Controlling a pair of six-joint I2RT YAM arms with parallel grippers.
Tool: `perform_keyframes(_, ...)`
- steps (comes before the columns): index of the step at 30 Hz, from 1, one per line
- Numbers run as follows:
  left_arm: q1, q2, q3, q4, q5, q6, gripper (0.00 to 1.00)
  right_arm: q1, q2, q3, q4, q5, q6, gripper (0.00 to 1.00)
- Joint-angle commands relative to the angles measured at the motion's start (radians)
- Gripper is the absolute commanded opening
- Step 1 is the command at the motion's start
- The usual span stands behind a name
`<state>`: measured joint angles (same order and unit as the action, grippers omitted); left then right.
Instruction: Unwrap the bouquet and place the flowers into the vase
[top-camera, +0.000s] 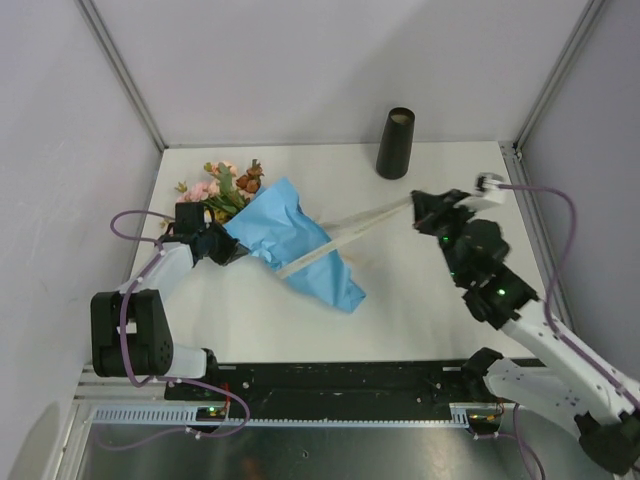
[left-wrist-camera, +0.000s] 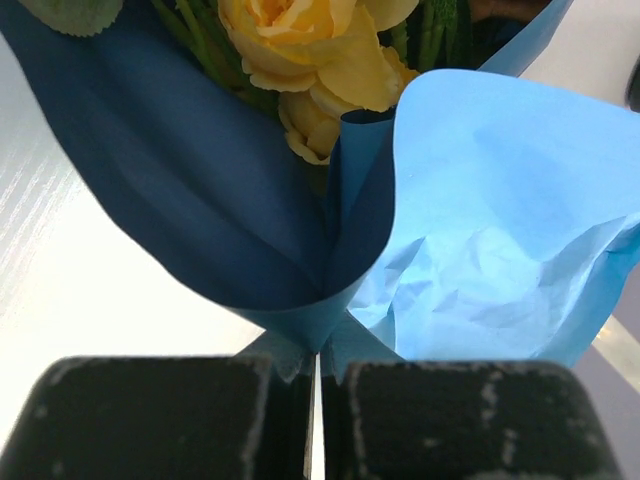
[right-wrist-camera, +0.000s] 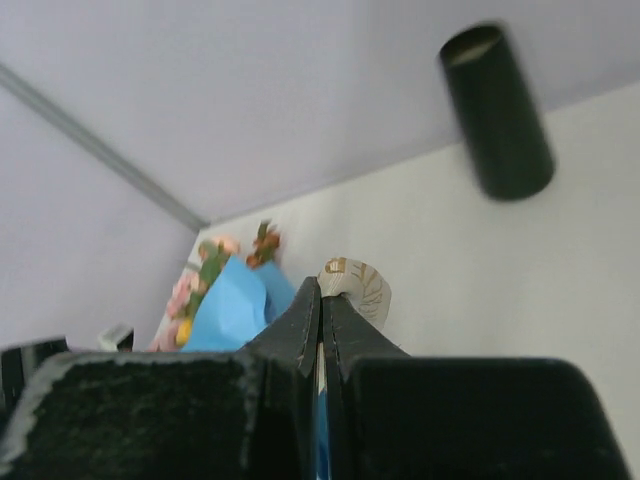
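Note:
The bouquet (top-camera: 290, 240) lies on the table left of centre, its blue paper crumpled, the flowers (top-camera: 225, 185) sticking out toward the back left. My left gripper (top-camera: 222, 245) is shut on the paper's edge beside the stems; in the left wrist view the blue paper (left-wrist-camera: 480, 200) runs into the pinched jaws of the left gripper (left-wrist-camera: 318, 370) under a yellow rose (left-wrist-camera: 310, 50). A cream ribbon (top-camera: 360, 222) stretches taut from the bouquet to my right gripper (top-camera: 418, 205), which is shut on it partway along (right-wrist-camera: 362, 285). The black vase (top-camera: 396, 143) stands upright at the back.
Metal frame posts (top-camera: 130, 85) and grey walls close in the table on the left, back and right. The arms' mounting rail (top-camera: 340, 385) runs along the near edge. Bare white tabletop (top-camera: 400, 300) lies between the bouquet and the right arm.

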<state>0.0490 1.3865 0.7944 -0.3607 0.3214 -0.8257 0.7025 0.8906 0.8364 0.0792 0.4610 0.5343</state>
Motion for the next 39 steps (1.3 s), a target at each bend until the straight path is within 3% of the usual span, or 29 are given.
perform_keyframes(1,0.008,-0.028,0.029,0.017,-0.007,0.032,0.0,-0.093,-0.147,0.012,-0.107,0.04,-0.107,0.0)
perform_keyframes(8,0.008,-0.012,0.039,0.018,0.026,0.045,0.0,-0.277,-0.241,0.033,-0.127,0.018,-0.22,0.0)
perform_keyframes(21,0.007,0.004,0.047,0.018,0.041,0.038,0.0,-0.55,-0.095,0.283,-0.035,-0.05,-0.404,0.0)
perform_keyframes(39,0.011,0.061,0.076,0.017,0.135,0.071,0.0,-0.649,0.248,0.847,0.07,-0.045,-0.596,0.0)
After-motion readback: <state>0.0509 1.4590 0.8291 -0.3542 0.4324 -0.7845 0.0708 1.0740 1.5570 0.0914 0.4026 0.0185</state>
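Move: The right hand already pinches the ribbon, high over the table; the blue wrapping it is being pulled from lies about 21 cm to its left, some 6 cm farther out and 29 cm lower. The flower heads are about 20 cm ahead and 41 cm left, the vase roughly 30 cm ahead and 4 cm right. From the left hand, pinching the paper's edge, the wrapping's middle is 13 cm right and 4 cm ahead. Still shut on the ribbon, the right hand sweeps quickly right, away from the wrapping, then climbs more and more steeply beyond the table's right side, ending about 22 cm right and 27 cm up, turned some 40 degrees clockwise with the fingers tipping upward. The left hand keeps its pinch on the paper's edge and edges about 1.5 cm right late on. ##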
